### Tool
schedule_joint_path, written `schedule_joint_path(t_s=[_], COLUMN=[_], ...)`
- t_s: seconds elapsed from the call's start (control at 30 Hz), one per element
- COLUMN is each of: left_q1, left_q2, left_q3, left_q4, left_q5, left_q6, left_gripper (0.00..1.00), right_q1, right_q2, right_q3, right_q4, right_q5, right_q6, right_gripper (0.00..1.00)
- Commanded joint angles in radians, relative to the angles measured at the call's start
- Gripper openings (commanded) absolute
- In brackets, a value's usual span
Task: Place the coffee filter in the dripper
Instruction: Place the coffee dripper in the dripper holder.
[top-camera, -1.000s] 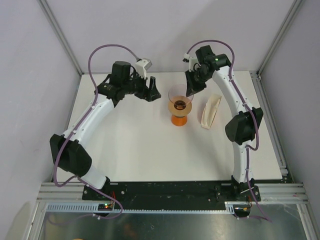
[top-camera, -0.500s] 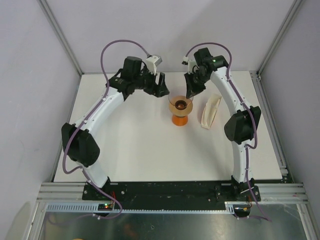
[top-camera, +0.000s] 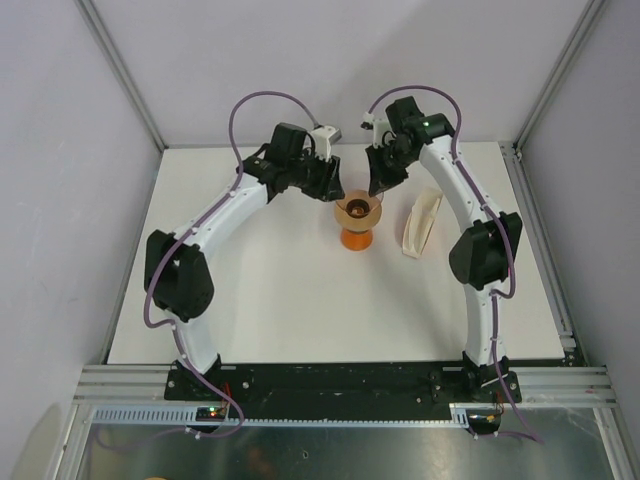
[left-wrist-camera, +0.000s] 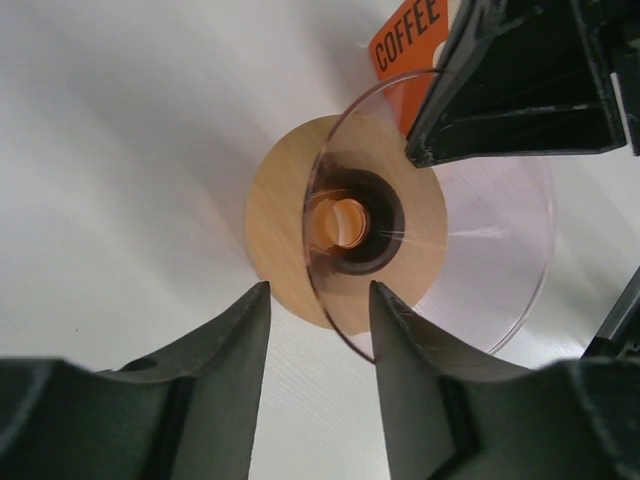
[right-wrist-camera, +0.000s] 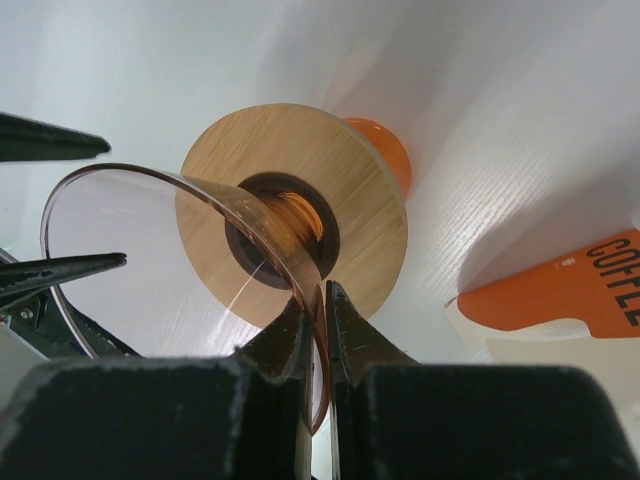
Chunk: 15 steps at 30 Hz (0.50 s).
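The dripper (top-camera: 358, 196), a clear pinkish cone, sits in a flat wooden ring (top-camera: 345, 211) on top of an orange glass beaker (top-camera: 358, 238) at the back middle of the table. My right gripper (right-wrist-camera: 315, 300) is shut on the dripper's (right-wrist-camera: 130, 250) near rim, on its right side in the top view (top-camera: 379, 186). My left gripper (left-wrist-camera: 318, 300) is open at the opposite side, with the rim of the dripper (left-wrist-camera: 480, 250) passing between its fingers, close to the right finger (left-wrist-camera: 400, 330). A single coffee filter is out of view.
A thick cream bundle of filters (top-camera: 420, 225) with an orange COFFEE label (left-wrist-camera: 405, 35) lies just right of the beaker. White table (top-camera: 280, 290) spreads in front, with grey walls at the back and both sides.
My left arm has swung right and forward to the dripper's left rim, and its jaws have narrowed. The right gripper has kept its hold in the same place.
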Motion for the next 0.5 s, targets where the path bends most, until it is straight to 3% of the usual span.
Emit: schedule_joint_path(t_s=[0.0,0.33,0.47], left_q1=[-0.017,-0.026,-0.026], left_q2=[0.004,0.023,0.035], left_q3=[0.040,0.001,-0.030], left_q4=[0.014,0.012,0.006], left_q5=[-0.007,-0.036,-0.048], left_q6=[-0.006,0.010,0.020], left_gripper=[0.44,0.04,0.00], right_q1=[0.020,0.024,0.031], right_q2=[-0.028,-0.050,-0.036], right_q3=[-0.072,-0.150,-0.162], right_q4=[0.048,0.089,0.090], right_q5=[0.042,0.057,0.065], right_q6=[-0.029,-0.013,-0.009], right_gripper=[0.00,0.00,0.00])
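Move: The left hand's open fingers stand at the clear dripper's left rim; the dripper's middle is about 5 cm to its right, roughly level ahead and 3 cm lower. From the right hand, already pinching the opposite rim, the dripper's middle is some 4 cm left, 1 cm back and 3 cm down. The wooden holder lies right beneath the dripper, about 3 cm lower still, on the orange carafe. The coffee bag is roughly 12 cm right of the right hand, about level ahead, 14 cm lower. The left fingers close from half open onto the left side of the dripper's rim and pinch it, the hand barely travelling: under 1 cm to the right, then slightly forward as it turns about 5 degrees counter-clockwise. The right hand keeps its grip on the opposite rim and holds height above the wooden holder, easing only about half a centimetre left. ##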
